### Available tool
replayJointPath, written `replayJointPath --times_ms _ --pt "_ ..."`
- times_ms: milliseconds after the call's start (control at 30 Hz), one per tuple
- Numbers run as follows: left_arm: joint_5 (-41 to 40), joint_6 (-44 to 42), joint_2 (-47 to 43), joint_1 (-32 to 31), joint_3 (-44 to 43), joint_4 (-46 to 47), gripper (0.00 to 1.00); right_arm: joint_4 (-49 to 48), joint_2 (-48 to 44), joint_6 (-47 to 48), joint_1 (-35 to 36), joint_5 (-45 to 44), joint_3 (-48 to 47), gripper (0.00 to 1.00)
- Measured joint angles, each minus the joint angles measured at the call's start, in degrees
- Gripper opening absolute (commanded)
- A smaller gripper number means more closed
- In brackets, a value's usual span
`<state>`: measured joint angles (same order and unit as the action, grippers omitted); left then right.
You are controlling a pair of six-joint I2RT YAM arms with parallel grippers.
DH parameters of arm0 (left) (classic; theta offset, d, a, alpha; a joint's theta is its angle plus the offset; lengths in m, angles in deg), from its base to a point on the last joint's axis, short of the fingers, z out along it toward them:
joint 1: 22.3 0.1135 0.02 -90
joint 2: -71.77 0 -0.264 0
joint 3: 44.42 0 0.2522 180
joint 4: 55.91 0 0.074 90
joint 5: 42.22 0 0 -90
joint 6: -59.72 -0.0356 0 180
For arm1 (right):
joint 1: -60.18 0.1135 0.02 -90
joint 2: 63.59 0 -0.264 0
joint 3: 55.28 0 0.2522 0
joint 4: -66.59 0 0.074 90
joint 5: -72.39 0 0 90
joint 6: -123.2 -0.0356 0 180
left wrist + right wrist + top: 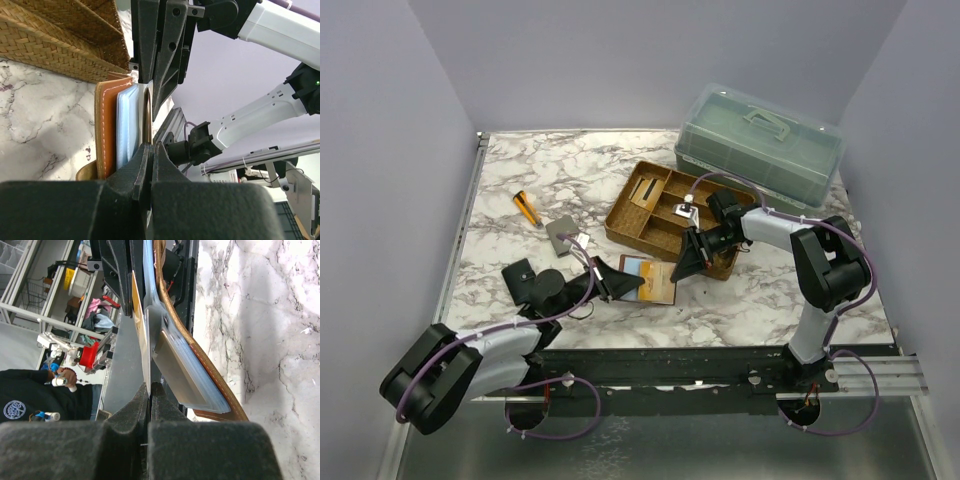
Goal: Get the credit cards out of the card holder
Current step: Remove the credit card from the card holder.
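Observation:
The reddish-brown card holder (658,284) is held open above the marble table between my two grippers. In the left wrist view it is edge-on: brown leather cover (106,130), light-blue sleeves (127,122), and a thin brown flap running into my left gripper (151,148), which is shut on it. My right gripper (150,386) is shut on the end of a thin credit card (145,342) that stands edge-on beside the holder's blue sleeves (200,375). From above, the left gripper (623,284) meets the holder from the left and the right gripper (683,267) from the right.
A wicker tray (625,216) with compartments sits just behind the holder, and a green lidded box (760,140) stands at the back right. A grey wallet (563,233), a black wallet (520,272) and an orange pen (528,207) lie to the left.

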<state>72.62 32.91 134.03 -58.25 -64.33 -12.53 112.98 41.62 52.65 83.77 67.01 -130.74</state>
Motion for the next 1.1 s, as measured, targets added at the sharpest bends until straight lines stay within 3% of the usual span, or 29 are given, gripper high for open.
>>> replayJointPath --times_ms 333,767,1100 --pt "-0.1 0.0 -5.6 2.9 1.8 -4.1 0.0 0.1 0.0 0.2 -0.1 -0.2 0.0 0.0" --pt "-1.0 -1.5 -15.4 5.6 1.8 -16.4 0.0 -0.2 1.3 0.0 -0.1 -3.6 0.3 0.0" --pt "-3.4 -3.8 -15.8 7.7 -2.7 -22.7 0.0 -1.4 2.9 -1.9 -0.1 -9.0 1.0 0.0"
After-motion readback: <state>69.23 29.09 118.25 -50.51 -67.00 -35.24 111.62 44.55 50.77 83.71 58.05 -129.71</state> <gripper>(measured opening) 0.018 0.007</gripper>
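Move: I already pinch the gold card in my left fingers, its middle roughly 2 cm to their right, and the open card holder's middle lies about 1 cm right of and 3 cm below that hand. The basket's middle is some 15 cm ahead and 8 cm right, 7 cm down; the grey wallet is 10 cm ahead and 17 cm left. My right hand still grips a clear sleeve, with the holder's middle about 5 cm to its left and 3 cm lower. I draw the gold card leftward out of the sleeve, my left hand travelling about 4 cm steadily and then swinging some 3 cm forward, turning slightly counter-clockwise with the pinch kept. My right hand holds the sleeve still during the first half, then sinks about 4 cm with it towards the table, tilting roughly 10 degrees. ##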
